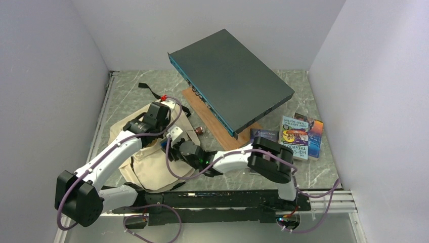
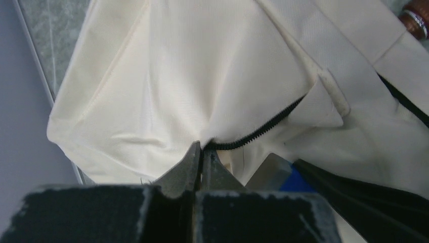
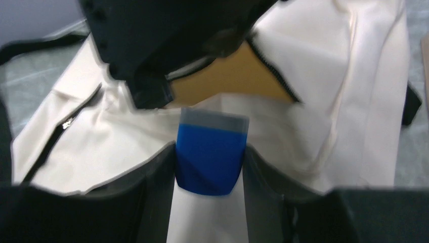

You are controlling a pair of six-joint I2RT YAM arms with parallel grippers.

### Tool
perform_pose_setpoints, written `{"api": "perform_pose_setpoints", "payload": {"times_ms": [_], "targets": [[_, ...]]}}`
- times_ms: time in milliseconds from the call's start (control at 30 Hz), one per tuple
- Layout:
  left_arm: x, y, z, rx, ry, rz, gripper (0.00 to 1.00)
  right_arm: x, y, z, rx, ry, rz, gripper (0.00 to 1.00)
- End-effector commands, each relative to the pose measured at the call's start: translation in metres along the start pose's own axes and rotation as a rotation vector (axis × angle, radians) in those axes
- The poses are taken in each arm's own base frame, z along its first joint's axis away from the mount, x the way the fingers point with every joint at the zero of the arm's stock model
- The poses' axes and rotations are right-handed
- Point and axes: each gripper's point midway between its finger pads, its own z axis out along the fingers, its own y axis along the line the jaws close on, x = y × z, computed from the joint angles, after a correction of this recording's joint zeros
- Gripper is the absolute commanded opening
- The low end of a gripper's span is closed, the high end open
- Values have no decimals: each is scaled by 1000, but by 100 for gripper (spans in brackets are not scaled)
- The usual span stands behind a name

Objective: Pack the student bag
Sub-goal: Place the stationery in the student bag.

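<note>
The student bag (image 1: 146,169) is a cream canvas backpack lying at the left of the table. My left gripper (image 2: 204,150) is shut on the bag's edge, right at the end of its black zipper (image 2: 263,129). In the top view the left gripper (image 1: 172,135) sits over the bag's middle. My right gripper (image 3: 210,152) is shut on a small blue item with a grey tip (image 3: 210,167). The item points at the bag's open mouth, where the tan lining (image 3: 227,83) shows. Its tip (image 2: 275,174) shows in the left wrist view beside my shut fingers.
A big dark grey flat box (image 1: 230,81) leans on a wooden board (image 1: 222,129) behind the bag. Several books (image 1: 298,136) lie at the right. A small copper-coloured item (image 1: 200,130) sits by the board. A black strap (image 1: 149,90) trails toward the back. Walls close in left, right and behind.
</note>
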Motion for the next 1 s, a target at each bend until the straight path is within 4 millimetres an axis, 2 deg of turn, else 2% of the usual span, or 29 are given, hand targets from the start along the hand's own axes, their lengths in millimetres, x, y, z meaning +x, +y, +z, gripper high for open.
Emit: {"api": "perform_pose_setpoints", "payload": {"times_ms": [0, 300, 467, 700, 833, 967], "targets": [[-10, -8, -12, 83, -24, -13, 0, -46, -15, 29, 25, -139, -10, 0], [-12, -13, -14, 131, -29, -31, 0, -45, -30, 66, 52, -159, -82, 0], [-10, -7, -13, 103, -23, -38, 0, -43, -39, 76, 95, -191, -129, 0], [-12, -5, -12, 139, -42, -80, 0, -39, -52, 75, 108, -204, -83, 12], [-14, -7, -12, 159, -57, -88, 0, -37, -47, 67, 64, -197, -35, 10], [-18, -10, -16, 184, -92, -93, 0, -40, -42, 52, 20, -186, 39, 4]]}}
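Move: The right hand already holds the blue stationery piece; the bag's mouth is about 6 cm ahead and 3 cm to its left, about 1 cm lower. The brown pipe piece lies some 8 cm ahead of that hand and 11 cm to its right, about 9 cm down, and the wooden board's middle 12 cm ahead and 20 cm right, 10 cm down. The left hand already pinches the mouth's zipped edge; from it the mouth's middle is level in reach, 2 cm right and 3 cm below. Still pinching the blue piece, the right hand carries it about 5 cm forward and 4 cm left into the bag's mouth, quickly at first, then slowing to a near stop, its fingers tipping up some 10 degrees. The left hand keeps the zipped edge pinched and held up, drifting about 3 cm left with it before easing back 1 cm. ##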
